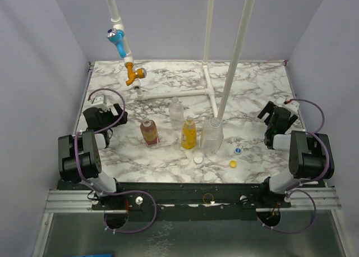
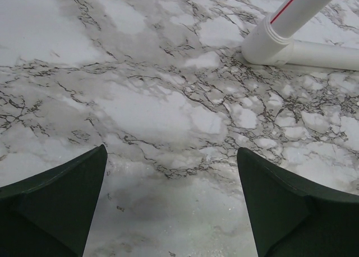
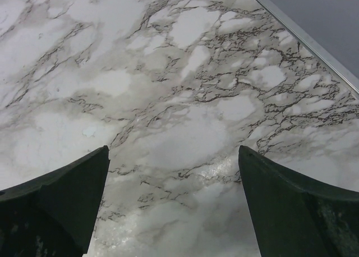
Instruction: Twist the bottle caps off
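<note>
Four bottles stand mid-table: a brown one with a yellowish label [image 1: 149, 132], a slim clear one [image 1: 176, 112], a yellow-orange one [image 1: 189, 133] and a wider clear one [image 1: 212, 136]. Three loose caps lie in front of them on the marble: white [image 1: 198, 159], yellow [image 1: 233, 164] and blue-and-white [image 1: 238, 150]. My left gripper [image 1: 115, 116] [image 2: 171, 150] hangs open over bare marble left of the brown bottle. At the table's right side my right gripper [image 1: 269, 118] [image 3: 174, 148] is also open, over bare marble. Neither wrist view shows a bottle or cap.
White pipes [image 1: 210, 91] run across the back and rise behind the bottles; a pipe foot [image 2: 269, 41] shows in the left wrist view. A blue tap handle [image 1: 115, 35] and an orange valve [image 1: 133, 74] hang at the back left. Walls enclose the marble table [image 1: 168, 161].
</note>
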### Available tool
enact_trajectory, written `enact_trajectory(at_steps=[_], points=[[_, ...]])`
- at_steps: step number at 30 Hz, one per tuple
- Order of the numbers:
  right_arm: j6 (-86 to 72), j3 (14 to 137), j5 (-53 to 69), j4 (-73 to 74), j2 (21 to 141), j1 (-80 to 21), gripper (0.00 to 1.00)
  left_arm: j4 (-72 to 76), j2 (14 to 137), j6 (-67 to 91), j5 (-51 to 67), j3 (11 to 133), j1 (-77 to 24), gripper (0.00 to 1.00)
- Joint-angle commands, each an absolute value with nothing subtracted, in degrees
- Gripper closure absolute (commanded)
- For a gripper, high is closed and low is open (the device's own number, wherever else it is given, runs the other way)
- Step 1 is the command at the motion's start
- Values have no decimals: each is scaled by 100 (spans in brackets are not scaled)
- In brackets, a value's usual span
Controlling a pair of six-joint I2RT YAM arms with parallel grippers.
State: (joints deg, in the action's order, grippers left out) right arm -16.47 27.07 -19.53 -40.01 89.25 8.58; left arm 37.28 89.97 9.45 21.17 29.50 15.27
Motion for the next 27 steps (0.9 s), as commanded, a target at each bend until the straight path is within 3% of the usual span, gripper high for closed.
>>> enact_trajectory(at_steps=[1,6,11,12,13,14,15,17,19,21,27], points=[[-1155,2264,-1505,-5562,8991,826,0,4784,9002,1186,2328,2654,1460,1],[-902,1350,-1081,-7020,8749,760,0,6857,9046,1226,2150,1640,1252,1],[-698,1420,-525,-7075,8952,749,0,8070,9583,921,1399,1290,758,1],[-532,1486,-190,-7083,9176,742,0,8062,9637,917,1429,1357,749,1],[-443,1267,-264,-8052,9481,683,0,7242,9429,807,1305,1548,680,1],[-619,1306,-712,-7642,9305,606,0,6912,9414,759,1192,1692,621,1],[-694,1428,-700,-7144,9176,614,0,6939,9536,808,1227,1820,615,1],[-523,1350,-756,-7848,9440,598,0,6760,9490,775,1167,1838,583,1],[-667,1430,-728,-7241,9230,603,0,6789,9485,782,1160,1824,580,1],[-534,1333,-755,-7813,9417,600,0,6822,9474,791,1140,1811,581,1],[-520,1331,-579,-7579,9294,603,0,6835,9474,792,1134,1802,582,1]])
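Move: The red-brown bottle stands about 18 cm to the left gripper's right and 11 cm back, its middle about level with the hand; the small clear bottle is some 29 cm right and 1 cm back. From the right gripper, the large clear bottle is roughly 30 cm left and 14 cm back, the blue cap 19 cm left and 16 cm back, the yellow cap 21 cm left and 22 cm back, both about 8 cm lower. Settle both empty grippers into their folded rest poses, fingers kept wide open. Draw the left one back and to the right, then forward again, ending about 4 cm to the right, towards the red-brown bottle. Bring the right one back and left, then forward, left and up, ending some 5 cm leftward, turned about 15 degrees counter-clockwise. Tip both sets of fingers upward. ##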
